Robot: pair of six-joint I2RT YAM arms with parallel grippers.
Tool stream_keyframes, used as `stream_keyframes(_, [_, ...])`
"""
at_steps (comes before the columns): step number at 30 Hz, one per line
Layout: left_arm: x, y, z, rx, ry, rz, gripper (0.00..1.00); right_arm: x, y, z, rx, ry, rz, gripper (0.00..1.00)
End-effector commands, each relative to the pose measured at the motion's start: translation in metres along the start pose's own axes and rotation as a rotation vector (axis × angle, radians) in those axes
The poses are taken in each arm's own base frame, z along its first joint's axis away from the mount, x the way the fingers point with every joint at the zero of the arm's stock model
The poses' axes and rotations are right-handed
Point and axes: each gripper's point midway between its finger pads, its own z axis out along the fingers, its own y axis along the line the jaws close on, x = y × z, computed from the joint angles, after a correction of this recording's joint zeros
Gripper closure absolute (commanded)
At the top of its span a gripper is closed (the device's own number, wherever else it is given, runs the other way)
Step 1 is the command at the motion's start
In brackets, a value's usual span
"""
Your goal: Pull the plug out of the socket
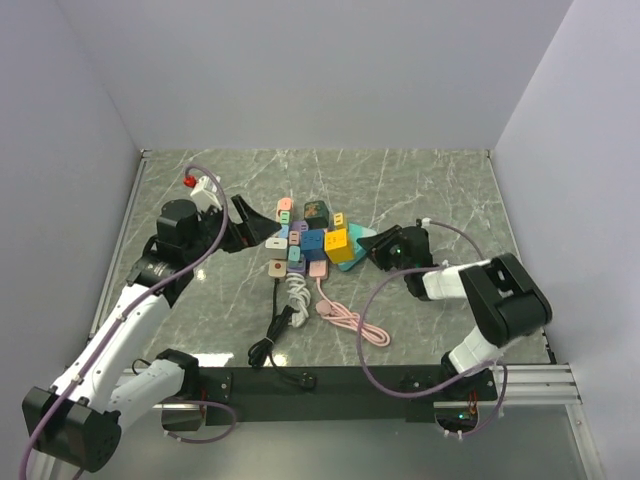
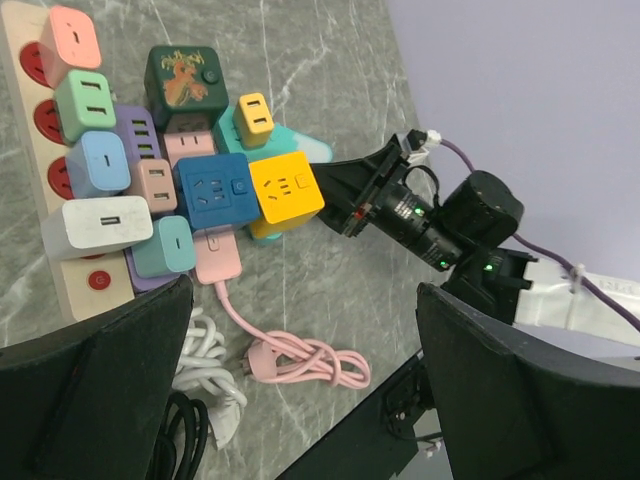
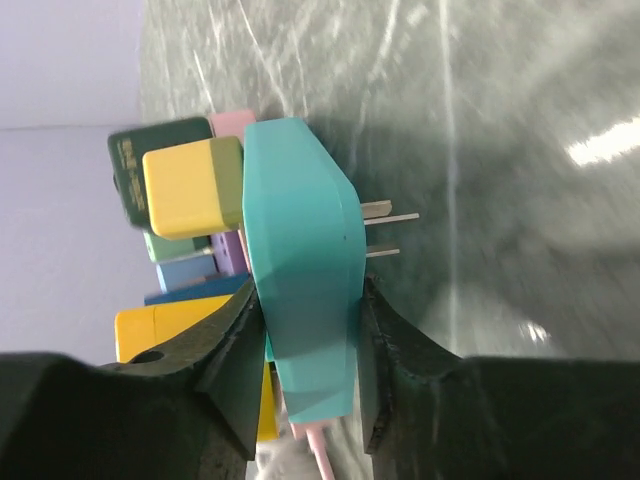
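Note:
A cluster of coloured plugs sits mid-table on a beige socket strip (image 2: 75, 285) and a teal adapter block (image 3: 300, 230). My right gripper (image 3: 305, 300) is shut on the teal block, one finger pressing each flat side. Three bare metal prongs stick out of the block's right face. A small yellow plug (image 3: 190, 185) sits on its other face, beside a dark green cube (image 3: 160, 150). In the top view the right gripper (image 1: 372, 245) holds the teal block (image 1: 366, 237) next to a yellow cube (image 1: 338, 242). My left gripper (image 1: 255, 228) hangs open over the cluster's left side, holding nothing.
A knotted pink cable (image 2: 300, 355) runs from a pink plug toward the table's near edge. White cable (image 1: 295, 290) and black cable (image 1: 270, 335) lie coiled beside it. Grey walls enclose the marble table on three sides.

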Motion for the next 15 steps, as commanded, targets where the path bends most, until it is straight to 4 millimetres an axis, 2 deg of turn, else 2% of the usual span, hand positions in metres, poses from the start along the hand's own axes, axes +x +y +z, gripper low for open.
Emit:
stream_keyframes(1, [-0.001, -0.015, 0.002, 0.058, 0.026, 0.037, 0.01, 0.001, -0.029, -0.025, 0.130, -0.029, -0.043, 1.00])
stream_keyframes(3, [0.001, -0.017, 0.007, 0.066, 0.040, 0.042, 0.01, -0.006, -0.023, -0.036, 0.125, -0.066, -0.077, 1.00])
stream_keyframes(4, [0.004, -0.019, 0.010, 0.072, 0.052, 0.048, 0.01, -0.008, -0.026, -0.044, 0.157, -0.071, -0.087, 1.00])
stream_keyframes(5, [0.008, -0.017, 0.015, 0.063, 0.067, 0.042, 0.01, -0.012, -0.010, -0.055, 0.116, -0.087, -0.099, 1.00])
stream_keyframes(6, [0.010, -0.018, 0.018, 0.064, 0.075, 0.043, 0.01, -0.025, -0.008, -0.061, 0.133, -0.148, -0.118, 1.00])
stream_keyframes(7, [0.015, -0.023, 0.021, 0.078, 0.091, 0.046, 0.01, -0.031, -0.001, -0.074, 0.140, -0.172, -0.128, 1.00])
stream_keyframes(9, [0.023, -0.025, 0.032, 0.075, 0.123, 0.045, 0.01, -0.040, 0.006, -0.087, 0.149, -0.211, -0.165, 1.00])
stream_keyframes(10, [0.032, -0.034, 0.037, 0.095, 0.147, 0.056, 0.01, -0.047, 0.014, -0.097, 0.153, -0.235, -0.181, 1.00])
stream_keyframes(11, [0.036, -0.035, 0.045, 0.087, 0.161, 0.054, 0.01, -0.050, 0.018, -0.101, 0.151, -0.241, -0.227, 1.00])
stream_keyframes(12, [0.047, -0.044, 0.049, 0.105, 0.190, 0.060, 0.01, -0.052, 0.020, -0.105, 0.153, -0.247, -0.238, 1.00])
stream_keyframes(15, [0.058, -0.060, 0.067, 0.132, 0.214, 0.048, 0.01, -0.054, 0.032, -0.116, 0.112, -0.254, -0.297, 1.00])
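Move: The right gripper already pinches the teal adapter; the yellow cube plug on it sits about 6 cm to that hand's left, 2 cm back and roughly level in height. The small yellow plug is about 6 cm left and 4 cm ahead of that hand, the blue cube 12 cm left and 2 cm back. From the open left gripper, the yellow cube lies some 6 cm ahead, 15 cm right and 20 cm below. Keep the right gripper shut on the teal adapter and draw it about 11 cm to the right, up and back, away from the blue cube, rolling the hand's left side down by nearly 20 degrees. Meanwhile sweep the wide-open left gripper some 8 cm right, sinking about 5 cm towards the yellow cube plug and turning it clockwise, without touching the cube. ##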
